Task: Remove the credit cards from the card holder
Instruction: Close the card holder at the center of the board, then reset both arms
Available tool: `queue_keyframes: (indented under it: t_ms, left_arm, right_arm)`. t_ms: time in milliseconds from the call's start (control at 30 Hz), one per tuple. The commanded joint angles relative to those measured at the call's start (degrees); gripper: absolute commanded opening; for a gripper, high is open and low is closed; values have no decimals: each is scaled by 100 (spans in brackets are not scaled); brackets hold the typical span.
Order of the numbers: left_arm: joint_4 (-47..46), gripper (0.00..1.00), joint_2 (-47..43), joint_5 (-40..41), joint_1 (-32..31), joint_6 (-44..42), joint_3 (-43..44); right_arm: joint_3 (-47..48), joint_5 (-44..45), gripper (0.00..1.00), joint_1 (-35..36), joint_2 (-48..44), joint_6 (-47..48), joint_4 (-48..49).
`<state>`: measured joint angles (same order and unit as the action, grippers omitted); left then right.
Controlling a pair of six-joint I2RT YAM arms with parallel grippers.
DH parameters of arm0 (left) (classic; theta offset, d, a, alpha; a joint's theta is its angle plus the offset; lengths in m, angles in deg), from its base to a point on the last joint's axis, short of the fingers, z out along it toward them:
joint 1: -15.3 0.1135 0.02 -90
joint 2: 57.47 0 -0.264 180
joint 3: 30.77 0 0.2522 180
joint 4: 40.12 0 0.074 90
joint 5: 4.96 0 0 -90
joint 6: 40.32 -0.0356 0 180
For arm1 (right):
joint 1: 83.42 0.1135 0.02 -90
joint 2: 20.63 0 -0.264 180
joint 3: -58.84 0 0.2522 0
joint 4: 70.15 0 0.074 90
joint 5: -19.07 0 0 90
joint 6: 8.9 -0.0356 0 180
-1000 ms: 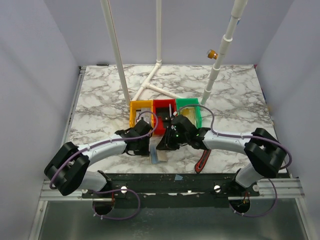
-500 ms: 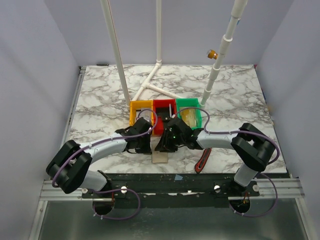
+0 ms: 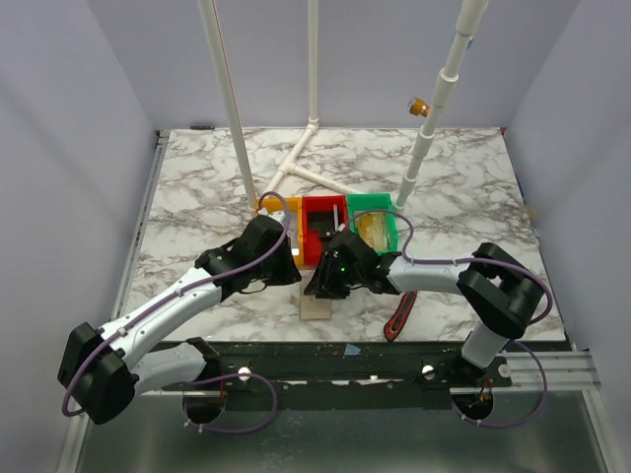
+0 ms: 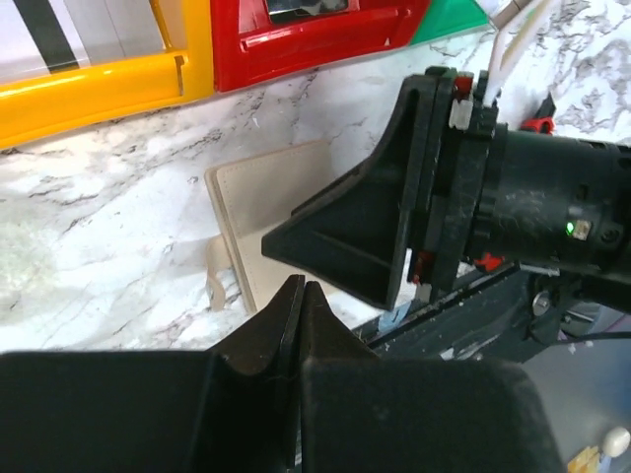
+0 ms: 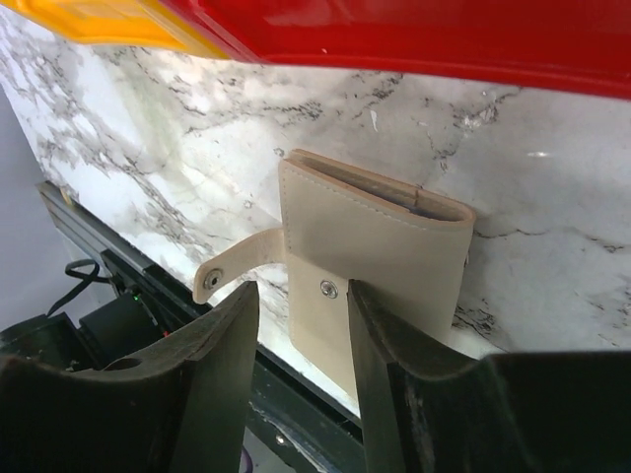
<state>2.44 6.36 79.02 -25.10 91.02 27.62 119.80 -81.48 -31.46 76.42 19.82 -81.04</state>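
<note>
The card holder (image 5: 375, 236) is a tan wallet lying folded near the table's front edge (image 3: 317, 307), its snap strap (image 5: 232, 264) hanging loose. My right gripper (image 5: 296, 317) stands open low over the holder, one finger on each side of the snap, clamping nothing. In the top view the right gripper (image 3: 325, 284) is just behind the holder. My left gripper (image 4: 299, 293) is shut and empty, apart from the card holder (image 4: 264, 192) on its right (image 3: 294, 272). No credit cards show at the holder.
Yellow (image 3: 266, 206), red (image 3: 320, 219) and green (image 3: 373, 223) bins stand in a row just behind both grippers; something yellowish lies in the green one. A red-and-black tool (image 3: 399, 317) lies right of the holder. White pipes (image 3: 296, 168) rise behind.
The right gripper's jaws have widened. The left arm has swung back and left, its gripper off the holder. The holder's blue-grey inside showed a second ago; now only its tan outside shows.
</note>
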Motion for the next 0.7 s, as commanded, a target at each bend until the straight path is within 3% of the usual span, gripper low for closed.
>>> queue_keyframes:
  t_ms: [0, 233, 467, 500, 667]
  left_arm:
    - [603, 0, -482, 350, 197, -124, 255]
    - [895, 4, -1022, 389, 534, -296, 624]
    - [981, 13, -1244, 409, 631, -518, 1109]
    - [966, 18, -1287, 409, 639, -548, 1162]
    - [912, 64, -1512, 463, 658, -685, 1398]
  right_arm:
    - [270, 375, 46, 7, -251, 264, -419]
    - [639, 695, 56, 7, -846, 554, -870]
    - [942, 1630, 89, 7, -1713, 991, -1352]
    - [968, 1751, 93, 7, -1828, 1063, -1411]
    - [925, 2331, 100, 7, -2405, 1347, -1553]
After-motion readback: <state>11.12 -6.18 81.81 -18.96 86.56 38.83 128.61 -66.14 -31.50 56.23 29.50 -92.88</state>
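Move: Right under the right hand lies the card holder, folded over, its middle about 2 cm to the hand's right, 1 cm back and 1 cm below the fingertips. From this hand the red tray stands some 14 cm ahead and 3 cm right, the yellow tray about 13 cm ahead and 6 cm left, both about 1 cm higher. The holder lies about 2 cm right of the left hand, 2 cm back and 10 cm below it. Lifting off the folded cover, the right hand climbs about 15 cm, swinging forward some 5 cm towards the trays with a slight drift right, while its fingers tip up about 25 degrees and spread from half open to wide. The left hand, already clear, also rises, about 11 cm, moving off left by some 4 cm, tilting up and opening its shut fingers part way. ##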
